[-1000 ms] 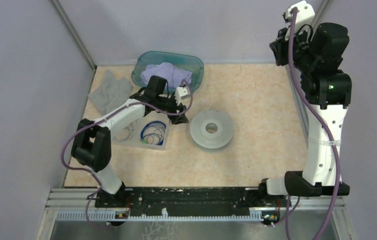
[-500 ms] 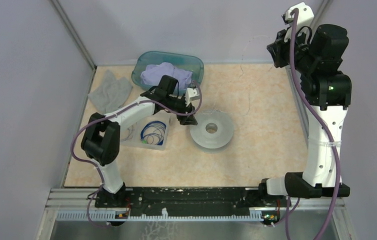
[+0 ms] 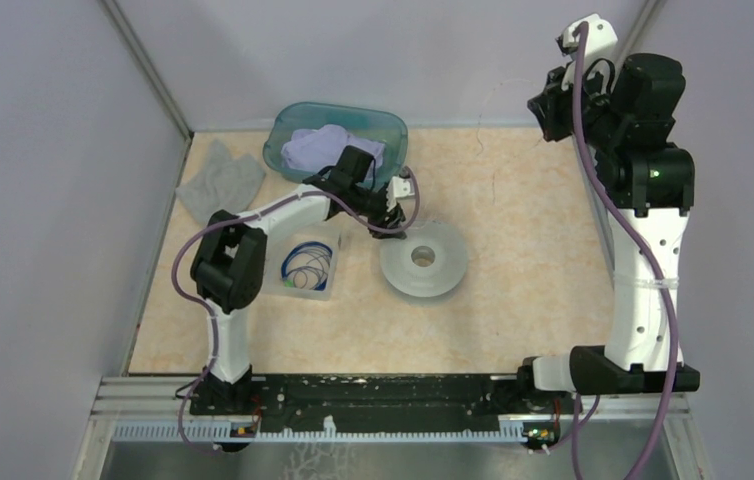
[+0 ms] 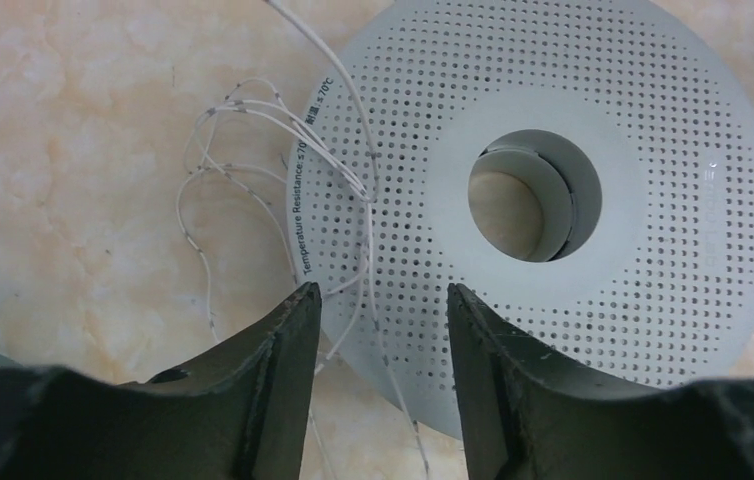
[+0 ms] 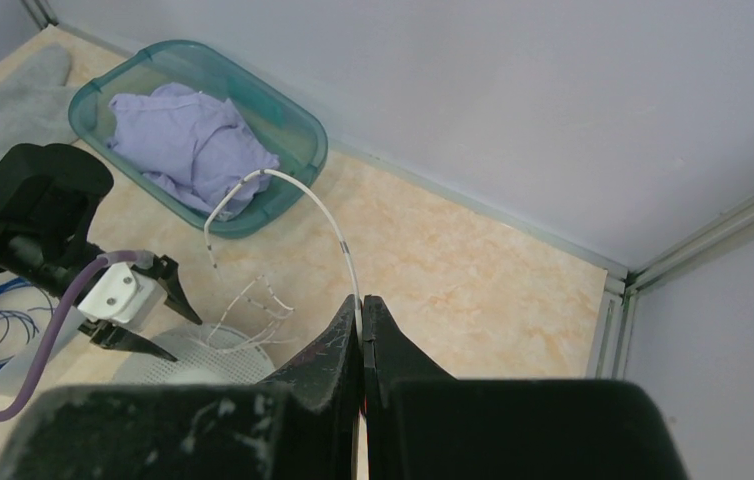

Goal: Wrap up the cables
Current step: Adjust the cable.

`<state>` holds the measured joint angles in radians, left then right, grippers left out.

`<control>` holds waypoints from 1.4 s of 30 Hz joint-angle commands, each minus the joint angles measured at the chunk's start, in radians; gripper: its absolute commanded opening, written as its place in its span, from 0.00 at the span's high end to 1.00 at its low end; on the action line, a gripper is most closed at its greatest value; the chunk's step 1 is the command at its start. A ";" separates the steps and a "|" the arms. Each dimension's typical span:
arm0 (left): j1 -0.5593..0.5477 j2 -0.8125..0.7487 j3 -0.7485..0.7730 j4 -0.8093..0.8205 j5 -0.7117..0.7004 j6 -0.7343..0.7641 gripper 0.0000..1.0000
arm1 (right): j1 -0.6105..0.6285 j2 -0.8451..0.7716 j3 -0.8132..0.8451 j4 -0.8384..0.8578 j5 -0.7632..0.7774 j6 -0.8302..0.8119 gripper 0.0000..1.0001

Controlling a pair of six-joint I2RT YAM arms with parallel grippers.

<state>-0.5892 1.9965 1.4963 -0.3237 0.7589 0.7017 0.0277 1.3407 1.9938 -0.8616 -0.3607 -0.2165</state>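
Note:
A thin whitish cable (image 4: 253,150) lies in loose loops on the table and across the left rim of a grey perforated spool (image 4: 653,200). My left gripper (image 4: 381,290) hovers open just above that rim. Two cable strands (image 4: 368,250) run under the gap between its fingers, apart from them. My right gripper (image 5: 361,300) is raised at the back right and shut on the same whitish cable (image 5: 323,208). That cable arcs up from the jaws, and its free end hangs down. Blue cables (image 3: 305,262) are coiled in a clear tray.
A teal bin (image 3: 393,128) with a purple cloth stands at the back. A grey cloth (image 3: 221,180) lies at the back left. The clear tray (image 3: 325,290) sits left of the spool (image 3: 423,258). Walls enclose the table on three sides.
My left arm has swung right from above the tray to the spool's left rim, and its jaws have narrowed. The right gripper has shifted slightly left and stays shut.

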 commanded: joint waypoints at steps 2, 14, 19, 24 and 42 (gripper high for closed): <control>-0.012 0.031 0.065 -0.030 0.016 0.060 0.50 | -0.005 -0.035 -0.011 0.033 -0.002 0.007 1.00; -0.032 0.058 0.080 -0.044 0.007 0.076 0.66 | -0.005 -0.035 -0.021 0.039 -0.003 0.006 1.00; -0.035 0.063 0.084 -0.058 -0.002 0.085 0.72 | -0.004 -0.041 -0.025 0.040 0.003 0.005 1.00; -0.036 0.065 0.086 -0.079 -0.006 0.094 0.77 | -0.005 -0.041 -0.026 0.042 0.003 0.005 1.00; -0.031 -0.172 0.104 -0.279 0.071 0.176 1.00 | -0.006 -0.014 -0.036 0.081 0.308 -0.035 1.00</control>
<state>-0.6174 1.9545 1.5734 -0.4656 0.7540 0.7860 0.0277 1.3277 1.9388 -0.8520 -0.2199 -0.2249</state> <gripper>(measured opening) 0.006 0.006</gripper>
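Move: The left hand, open, is just above the front-left rim of the spool, with a white cable strand crossing between its fingers about 1 cm to the right and 1 cm below. The spool's middle lies some 5 cm back, 5 cm right and 5 cm below; the teal bin about 21 cm ahead and 15 cm left; the blue cable roughly 20 cm left and 4 cm back. From the high right hand, that strand is about 24 cm left, 1 cm ahead and 38 cm below. Easing about 1 cm right and 1 cm down while the fingers steadily shut, the left hand pinches the white strand over the spool's rim, then lifts it, quickening to some 4 cm up. The right hand, high up, keeps its shut grip on the cable, sinks about 1.5 cm, and at the end shifts about 2.5 cm right, away from the spool, turning some 10 degrees clockwise. ##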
